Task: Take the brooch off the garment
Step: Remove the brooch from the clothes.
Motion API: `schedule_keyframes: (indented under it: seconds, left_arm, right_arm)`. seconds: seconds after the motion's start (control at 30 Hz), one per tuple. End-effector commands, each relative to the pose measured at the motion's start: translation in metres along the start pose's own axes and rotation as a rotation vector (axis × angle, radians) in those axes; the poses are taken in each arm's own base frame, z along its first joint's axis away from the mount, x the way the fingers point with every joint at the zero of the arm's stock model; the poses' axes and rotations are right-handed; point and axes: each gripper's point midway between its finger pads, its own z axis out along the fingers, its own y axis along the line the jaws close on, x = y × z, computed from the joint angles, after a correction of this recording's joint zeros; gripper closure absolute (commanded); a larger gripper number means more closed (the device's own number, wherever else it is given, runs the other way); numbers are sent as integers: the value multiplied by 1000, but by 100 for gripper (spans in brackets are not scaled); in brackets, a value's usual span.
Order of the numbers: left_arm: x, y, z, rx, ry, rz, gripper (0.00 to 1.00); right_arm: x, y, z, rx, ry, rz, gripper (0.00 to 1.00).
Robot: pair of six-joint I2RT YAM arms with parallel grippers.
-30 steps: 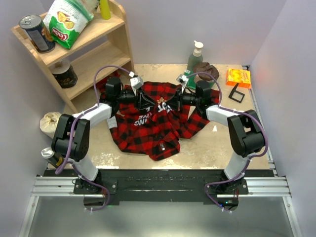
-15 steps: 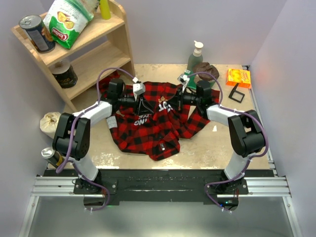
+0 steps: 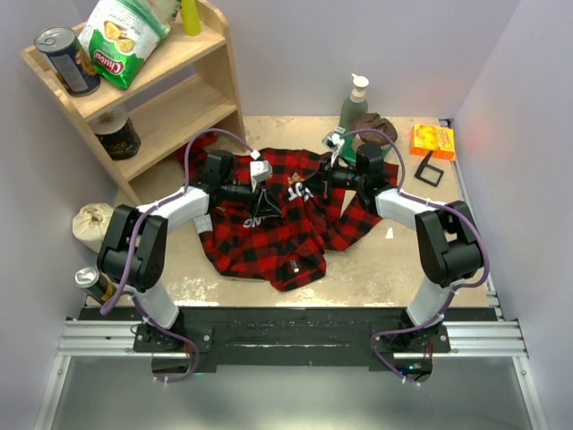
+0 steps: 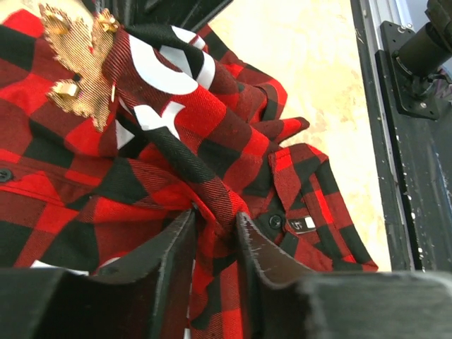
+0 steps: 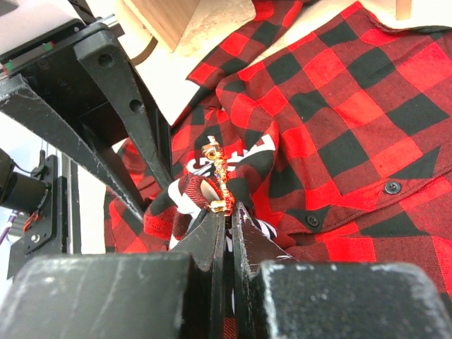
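Note:
The garment (image 3: 269,237) is a red-and-black plaid shirt spread over the middle of the table. In the left wrist view my left gripper (image 4: 215,224) is shut on a raised fold of the plaid (image 4: 212,205), with cloth filling the gap between the fingers. The brooch (image 4: 76,67) shows there as a gold ornament beside the white letters. In the right wrist view the brooch (image 5: 219,180) stands edge-on, and my right gripper (image 5: 229,212) is shut on its lower end. From above, the left gripper (image 3: 263,204) and the right gripper (image 3: 306,189) face each other closely over the shirt, the brooch (image 3: 295,185) between them.
A wooden shelf (image 3: 192,90) at the back left holds a chip bag (image 3: 121,36) and cans. A soap bottle (image 3: 354,98), a brown cloth lump (image 3: 376,127), an orange box (image 3: 432,141) and a black frame (image 3: 430,170) stand at the back right. A beige bag (image 3: 89,224) lies far left.
My left gripper has shifted right and toward the near edge with the fold of shirt in it. The right gripper has stayed shut at the brooch, hardly moving.

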Motion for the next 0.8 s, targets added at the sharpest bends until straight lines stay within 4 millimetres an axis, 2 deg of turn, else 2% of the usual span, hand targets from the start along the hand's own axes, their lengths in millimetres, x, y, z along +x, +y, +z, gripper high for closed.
schedule_keyframes:
  seconds: [0.0, 0.1, 0.13, 0.23, 0.57, 0.77]
  left_arm:
    - [-3, 4, 4, -1, -14, 31, 70]
    - [2, 3, 6, 4, -7, 18, 80]
    - [5, 2, 6, 7, 2, 5, 88]
    - [15, 1, 6, 16, 38, -20, 100]
    - [24, -1, 3, 29, 86, -1, 100]
    - [24, 6, -3, -1, 94, -4, 100]
  right_arm:
    - [-39, 11, -6, 1, -78, -104, 100]
    - [-40, 11, -6, 2, -77, -109, 100]
    - [-40, 11, -6, 1, -76, -112, 100]
    - [-39, 11, -6, 1, -75, -111, 100]
    - [-35, 6, -5, 13, -65, -105, 100]
    - [-33, 5, -7, 22, -34, -136, 100]
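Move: The shirt fold I want lies almost between my open left fingertips, about 1 cm to their right and 1 cm lower. The brooch stands some 8 cm ahead of my left hand, 5 cm to its right and about 3 cm higher, and the small shirt label lies about 13 cm back, 5 cm to the right and 6 cm lower. My shut right fingers already hold the brooch; its middle is roughly 2 cm to their left and 1 cm ahead, at their height. I shut my left fingers from about a third open, pinching the raised fold of shirt below the brooch, then carry them straight down about 2.5 cm with only a slight roll. My right hand keeps its pinch on the brooch and stays almost in place, sinking about 1 cm at the very end. ##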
